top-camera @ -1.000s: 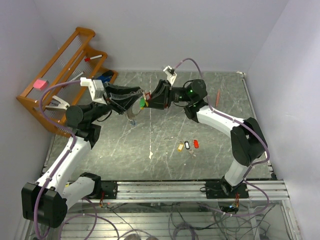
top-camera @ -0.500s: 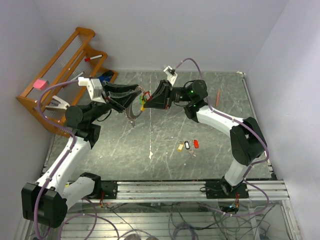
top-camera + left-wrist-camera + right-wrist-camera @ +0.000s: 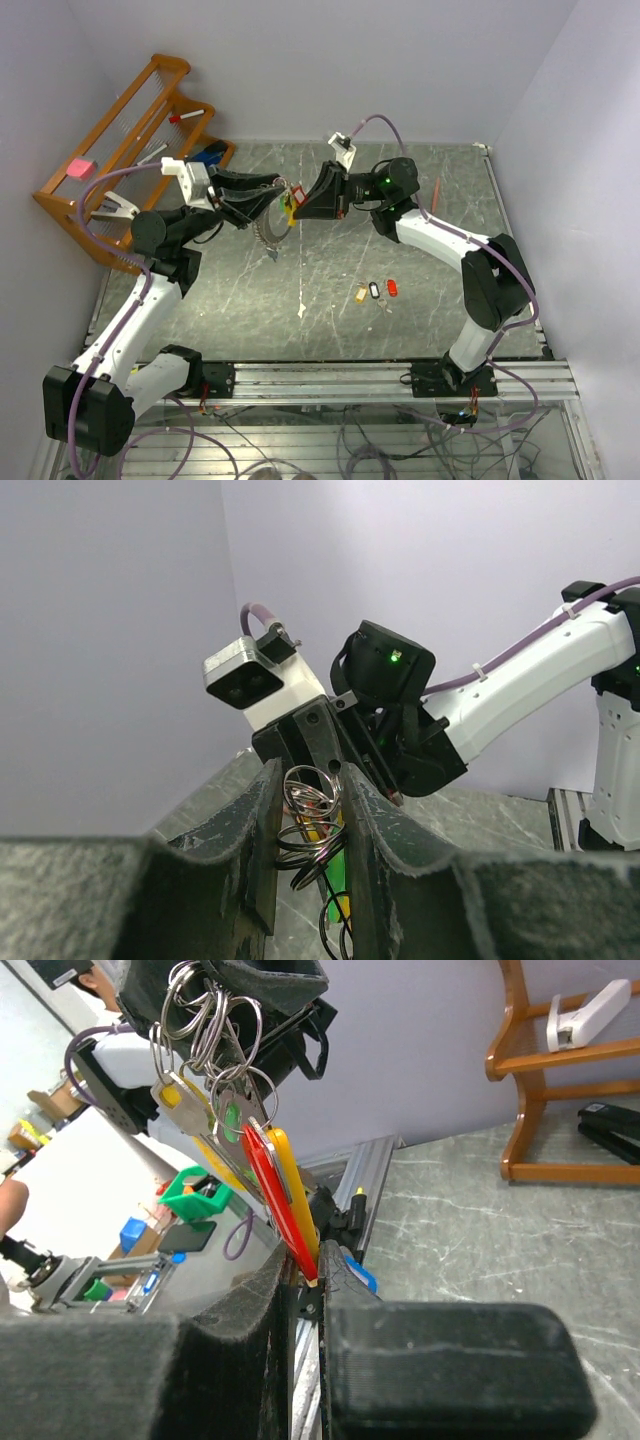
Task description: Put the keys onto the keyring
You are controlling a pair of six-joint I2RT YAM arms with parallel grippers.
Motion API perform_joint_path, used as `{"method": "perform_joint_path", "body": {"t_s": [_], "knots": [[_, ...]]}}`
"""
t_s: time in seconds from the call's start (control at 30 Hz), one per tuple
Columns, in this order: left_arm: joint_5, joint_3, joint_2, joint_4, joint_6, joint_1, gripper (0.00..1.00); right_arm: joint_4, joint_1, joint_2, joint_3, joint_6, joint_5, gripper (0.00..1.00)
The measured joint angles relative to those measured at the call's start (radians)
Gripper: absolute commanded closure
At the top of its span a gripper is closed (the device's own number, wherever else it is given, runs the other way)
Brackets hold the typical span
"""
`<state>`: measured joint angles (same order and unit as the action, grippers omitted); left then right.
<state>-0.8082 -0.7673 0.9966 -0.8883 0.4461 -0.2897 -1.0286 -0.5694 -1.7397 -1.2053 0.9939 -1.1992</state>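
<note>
Both grippers meet in mid-air above the back of the table. My left gripper point(image 3: 272, 190) point(image 3: 308, 780) is shut on the keyring point(image 3: 312, 810), a bunch of silvery wire loops point(image 3: 205, 1010) pinched between its pads. Keys hang from the loops. A green-tagged key point(image 3: 232, 1118) and a small yellow-tagged one point(image 3: 172, 1092) dangle free. My right gripper point(image 3: 298, 205) point(image 3: 303, 1265) is shut on the lower ends of a red tag point(image 3: 266, 1180) and a yellow tag point(image 3: 291, 1185) of that bunch. Three more keys lie on the table: yellow point(image 3: 360, 293), black-and-white point(image 3: 374, 289), red point(image 3: 391, 287).
A wooden rack point(image 3: 120, 140) stands at the back left with a pink block point(image 3: 79, 168), a white clip point(image 3: 118, 207) and a black stapler point(image 3: 610, 1125) by it. A red pen point(image 3: 435, 194) lies at the back right. A white scrap point(image 3: 301, 311) lies near the middle.
My right gripper's jaws have closed on the red and yellow tags. The hanging bunch has swung a little lower. The left gripper keeps its hold on the rings.
</note>
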Motion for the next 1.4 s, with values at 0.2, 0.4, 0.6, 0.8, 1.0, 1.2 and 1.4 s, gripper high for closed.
{"method": "perform_joint_path", "body": {"t_s": [0.2, 0.4, 0.6, 0.8, 1.0, 1.2, 1.4], "knots": [[-0.036, 0.0, 0.0, 0.002, -0.016, 0.0, 0.93, -0.018, 0.011, 0.0, -0.005, 0.035, -0.045, 1.0], [-0.078, -0.008, 0.0, 0.02, -0.046, 0.001, 0.93, -0.042, 0.02, 0.0, -0.006, 0.076, -0.082, 1.0], [-0.119, -0.026, 0.0, 0.045, -0.077, 0.001, 0.93, -0.119, 0.031, 0.0, -0.007, 0.172, -0.131, 1.0], [-0.146, -0.039, 0.0, 0.054, -0.099, 0.002, 0.93, -0.231, 0.044, -0.013, -0.037, 0.309, -0.185, 1.0], [-0.154, -0.039, 0.0, 0.047, -0.092, 0.001, 0.93, -0.344, 0.048, -0.037, -0.048, 0.435, -0.204, 1.0], [-0.164, -0.039, 0.0, 0.047, -0.09, 0.001, 0.93, -0.38, 0.048, -0.04, -0.048, 0.479, -0.213, 1.0], [-0.201, -0.039, 0.0, 0.049, -0.091, 0.001, 0.93, -0.447, 0.049, -0.059, -0.056, 0.569, -0.245, 1.0]]}}
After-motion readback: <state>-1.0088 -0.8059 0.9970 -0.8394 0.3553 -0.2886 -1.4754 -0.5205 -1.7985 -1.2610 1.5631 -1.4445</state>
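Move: The right hand already pinches the red and yellow key tags; the keyring's wire rings, held in the left fingers, are about 5 cm ahead of it, 2 cm left and roughly 8 cm up. The green tag hangs 2 cm ahead, 2 cm left and 4 cm above the right hand, the blue tag some 9 cm back, 6 cm left and lower. From the left hand, the red tag sits about 3 cm back, 3 cm right and 6 cm below. Rightward and back, about 5 cm in all, the right hand draws the red and yellow tags sideways out from the left fingers, rising slightly midway, swinging roughly 15 degrees counter-clockwise and keeping them pinched. The left hand, still holding the wire rings, trails back a couple of centimetres and sinks slightly as its fingertips dip. ##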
